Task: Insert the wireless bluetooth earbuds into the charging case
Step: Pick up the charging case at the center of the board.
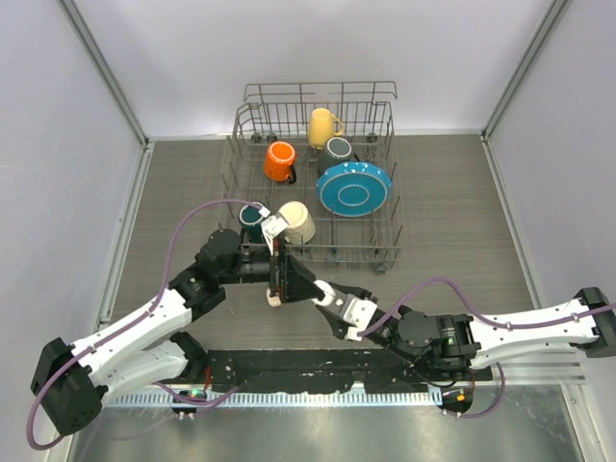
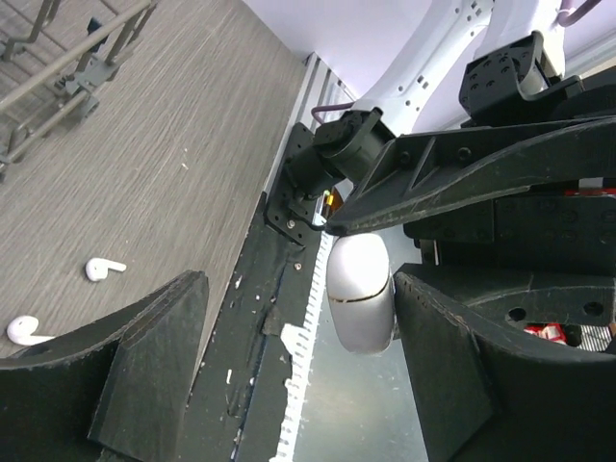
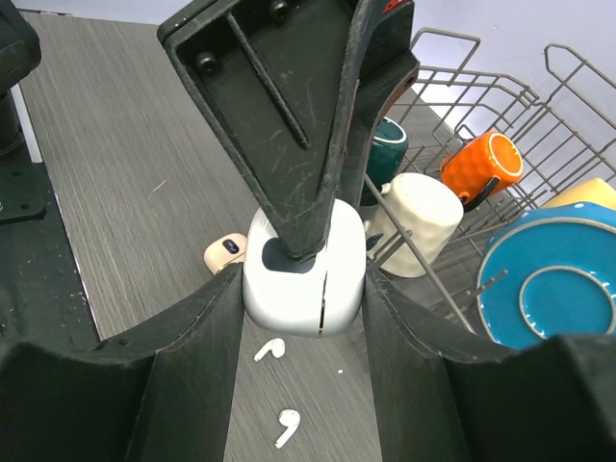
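Observation:
My right gripper (image 3: 303, 294) is shut on the white charging case (image 3: 304, 279), gripping its two sides and holding it above the table. Its lid seam is a thin line. My left gripper (image 2: 300, 318) is open and straddles the case (image 2: 361, 294): its right finger touches it, while a wide gap is left to the other finger. In the right wrist view one left finger (image 3: 289, 125) lies over the case's top. Two white earbuds (image 3: 270, 349) (image 3: 287, 428) lie on the wood table under the case, also seen as earbuds (image 2: 104, 269) (image 2: 27, 331) in the left wrist view.
A small beige case (image 3: 227, 252) lies on the table to the left of the held one. A wire dish rack (image 1: 318, 183) stands behind, holding orange (image 1: 280, 160), yellow (image 1: 321, 126) and cream (image 1: 296, 222) mugs and a blue plate (image 1: 353, 188). The black base plate (image 2: 260, 318) runs along the near edge.

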You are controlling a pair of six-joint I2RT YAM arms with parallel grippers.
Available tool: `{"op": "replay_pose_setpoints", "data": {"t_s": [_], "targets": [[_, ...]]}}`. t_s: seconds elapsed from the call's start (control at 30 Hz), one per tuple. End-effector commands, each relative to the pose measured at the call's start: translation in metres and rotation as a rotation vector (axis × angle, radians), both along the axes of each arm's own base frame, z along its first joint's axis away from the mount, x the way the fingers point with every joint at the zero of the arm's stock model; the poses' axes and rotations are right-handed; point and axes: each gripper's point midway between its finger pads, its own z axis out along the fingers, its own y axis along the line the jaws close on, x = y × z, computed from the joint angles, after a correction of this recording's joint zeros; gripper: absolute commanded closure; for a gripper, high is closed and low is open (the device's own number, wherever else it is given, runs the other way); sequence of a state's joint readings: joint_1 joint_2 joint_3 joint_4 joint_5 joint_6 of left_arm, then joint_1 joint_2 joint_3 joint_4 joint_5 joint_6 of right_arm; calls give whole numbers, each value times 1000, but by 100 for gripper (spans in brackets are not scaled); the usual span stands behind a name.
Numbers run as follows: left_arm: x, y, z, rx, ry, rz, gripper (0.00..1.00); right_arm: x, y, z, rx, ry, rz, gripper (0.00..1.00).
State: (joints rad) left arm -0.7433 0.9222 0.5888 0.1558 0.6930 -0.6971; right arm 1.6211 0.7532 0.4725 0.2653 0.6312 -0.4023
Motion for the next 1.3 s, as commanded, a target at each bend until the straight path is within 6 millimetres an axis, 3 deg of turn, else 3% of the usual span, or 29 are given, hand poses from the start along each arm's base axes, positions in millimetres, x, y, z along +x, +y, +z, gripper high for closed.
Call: {"op": "replay_pose_setpoints", "data": {"t_s": [0.0,0.13,0.23,0.6,0.73,0.9,1.1,1.2,1.27], "targets": [[3,-8,34,-97,-102,-27,22,-5,8,28,88,22,25,99],[-4,-9,34,-100,-80,-78,39,1,6,29,93,9,-11,99],[-8,-10,31,-94,-48,-93,45,8,3,25,87,-13,-56,99],[-18,-5,30,-74,-14,-119,42,17,3,22,98,-36,-93,99],[-14,-6,35,-95,-36,-107,46,15,5,23,99,-35,-78,99],[-9,-10,50,-166,-36,-76,62,14,5,19,96,-27,-69,99],[-6,-13,45,-150,-11,-82,75,14,5,20,98,-32,-70,99],[-9,-14,40,-130,11,-94,75,15,3,21,102,-35,-76,99],[-10,-13,39,-128,13,-102,85,15,3,21,105,-35,-78,99]]}}
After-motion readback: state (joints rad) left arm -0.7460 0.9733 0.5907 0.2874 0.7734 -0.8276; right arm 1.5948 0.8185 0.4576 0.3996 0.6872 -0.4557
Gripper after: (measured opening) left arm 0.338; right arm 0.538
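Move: The charging case, already held in the right hand's fingertips about 1 cm ahead and 1 cm left of its hand point, lies some 2 cm back, 2 cm right and 1 cm above the left hand. On the table, about 20 cm below the left hand, the other case is roughly 8 cm left and 2 cm back; the near earbud is about 3 cm straight back, and the far earbud 5 cm back and 6 cm right. The left fingers close and pinch the case, the hand rising about 1.5 cm; the right eases it forward similarly. ##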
